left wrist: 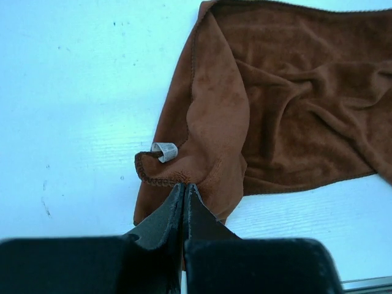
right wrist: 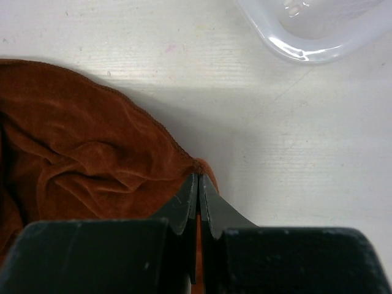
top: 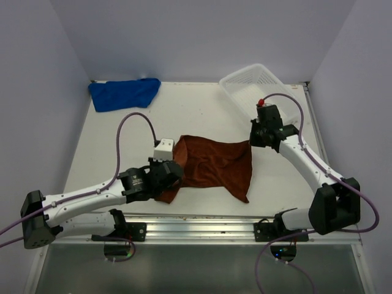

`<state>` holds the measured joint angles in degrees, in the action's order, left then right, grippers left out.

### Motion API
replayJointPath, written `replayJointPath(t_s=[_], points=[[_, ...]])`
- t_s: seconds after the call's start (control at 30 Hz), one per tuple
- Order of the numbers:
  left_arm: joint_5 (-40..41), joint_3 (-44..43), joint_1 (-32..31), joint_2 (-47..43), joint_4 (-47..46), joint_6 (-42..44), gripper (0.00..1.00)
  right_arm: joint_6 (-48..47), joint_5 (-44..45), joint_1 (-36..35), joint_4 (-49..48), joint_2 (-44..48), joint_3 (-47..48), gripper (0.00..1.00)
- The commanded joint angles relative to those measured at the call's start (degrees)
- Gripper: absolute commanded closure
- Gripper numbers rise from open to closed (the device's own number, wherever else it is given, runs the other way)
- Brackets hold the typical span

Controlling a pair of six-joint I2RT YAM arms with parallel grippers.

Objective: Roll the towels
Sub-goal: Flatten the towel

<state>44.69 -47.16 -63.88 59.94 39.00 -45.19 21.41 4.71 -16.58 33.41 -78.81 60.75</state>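
Note:
The rust-brown towel [top: 214,162] lies crumpled and partly spread on the middle of the white table [top: 122,141]. My left gripper [left wrist: 185,185] is shut on the towel's [left wrist: 294,92] near left hem, beside a small white tag [left wrist: 164,150]; in the top view the left gripper [top: 176,170] sits at the towel's left side. At the towel's far right corner is my right gripper [top: 251,143], which the right wrist view shows as the right gripper [right wrist: 199,176] shut on that corner of the brown cloth [right wrist: 86,153]. The blue towel [top: 124,93] lies bunched at the back left, away from both grippers.
A white mesh basket [top: 251,82] stands at the back right, just behind the right wrist; its rim [right wrist: 306,52] shows at the top of the right wrist view. White walls enclose the table on three sides. A metal rail [top: 196,223] runs along the near edge.

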Motion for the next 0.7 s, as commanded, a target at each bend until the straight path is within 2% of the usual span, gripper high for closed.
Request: replayJointPath(t_s=[0.0, 0.1, 0.2, 0.43, 0.47, 0.5, 0.53, 0.67], points=[[-0.30, 2.32, -2.20, 1.58, -1.27, -2.80, 1.00, 0.48, 2.85, 0.23, 2.01, 2.16, 1.57, 1.00], [-1.61, 4.70, -7.73, 3.60, -8.91, -0.70, 1.00, 0.39, 2.76, 0.23, 1.84, 2.25, 0.69, 1.00], [-4.43, 5.93, -10.29, 7.72, -15.24, 0.97, 1.00, 0.74, 2.23, 0.14, 1.22, 2.25, -0.72, 1.00], [-7.50, 6.63, -15.31, 16.86, -23.52, 0.81, 1.00, 0.83, 1.36, 0.23, 0.87, 1.99, -2.04, 1.00], [-9.07, 6.99, -15.49, 17.13, -25.54, 0.89, 0.98, 0.83, 0.83, 0.14, 0.78, 1.90, -2.13, 1.00], [-9.70, 7.43, -15.75, 17.22, -26.43, 0.98, 0.86, 0.83, 0.74, 0.23, 0.69, 1.81, -2.39, 1.00], [-10.05, 8.13, -15.93, 17.14, -26.87, 0.55, 0.79, 0.83, 0.57, 0.23, 0.61, 1.81, -2.48, 1.00], [-9.45, 8.22, -16.45, 16.00, -26.00, -0.43, 0.60, 0.92, 0.13, 0.14, 0.25, 1.55, -2.74, 1.00]])
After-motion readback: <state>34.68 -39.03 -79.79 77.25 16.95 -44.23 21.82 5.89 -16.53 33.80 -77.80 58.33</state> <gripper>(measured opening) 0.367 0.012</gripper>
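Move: The left hand holds the brown towel's lifted near-left edge in shut fingers; the table spot it is taken to, beside the towel's near edge, lies about 8 cm back, 10 cm right and 11 cm down. From this hand, the towel's far-left corner is some 14 cm ahead and 1 cm right, and the near tip of its right flap 7 cm back and 22 cm right, both about 11 cm lower. From the right hand, that spot is roughly 18 cm back, 14 cm left and 8 cm down. Keeping its pinch on the towel edge, the left hand sweeps right, down and back, about 10 cm right and 10 cm down, towards the bare table by the front rail, turning some 20 degrees clockwise and tipping slightly more downward. It slows near the table and opens its fingers to over a third, one finger still against the cloth, while the right hand keeps its far-right corner pinched above the table and ends only about 1 cm lower. ##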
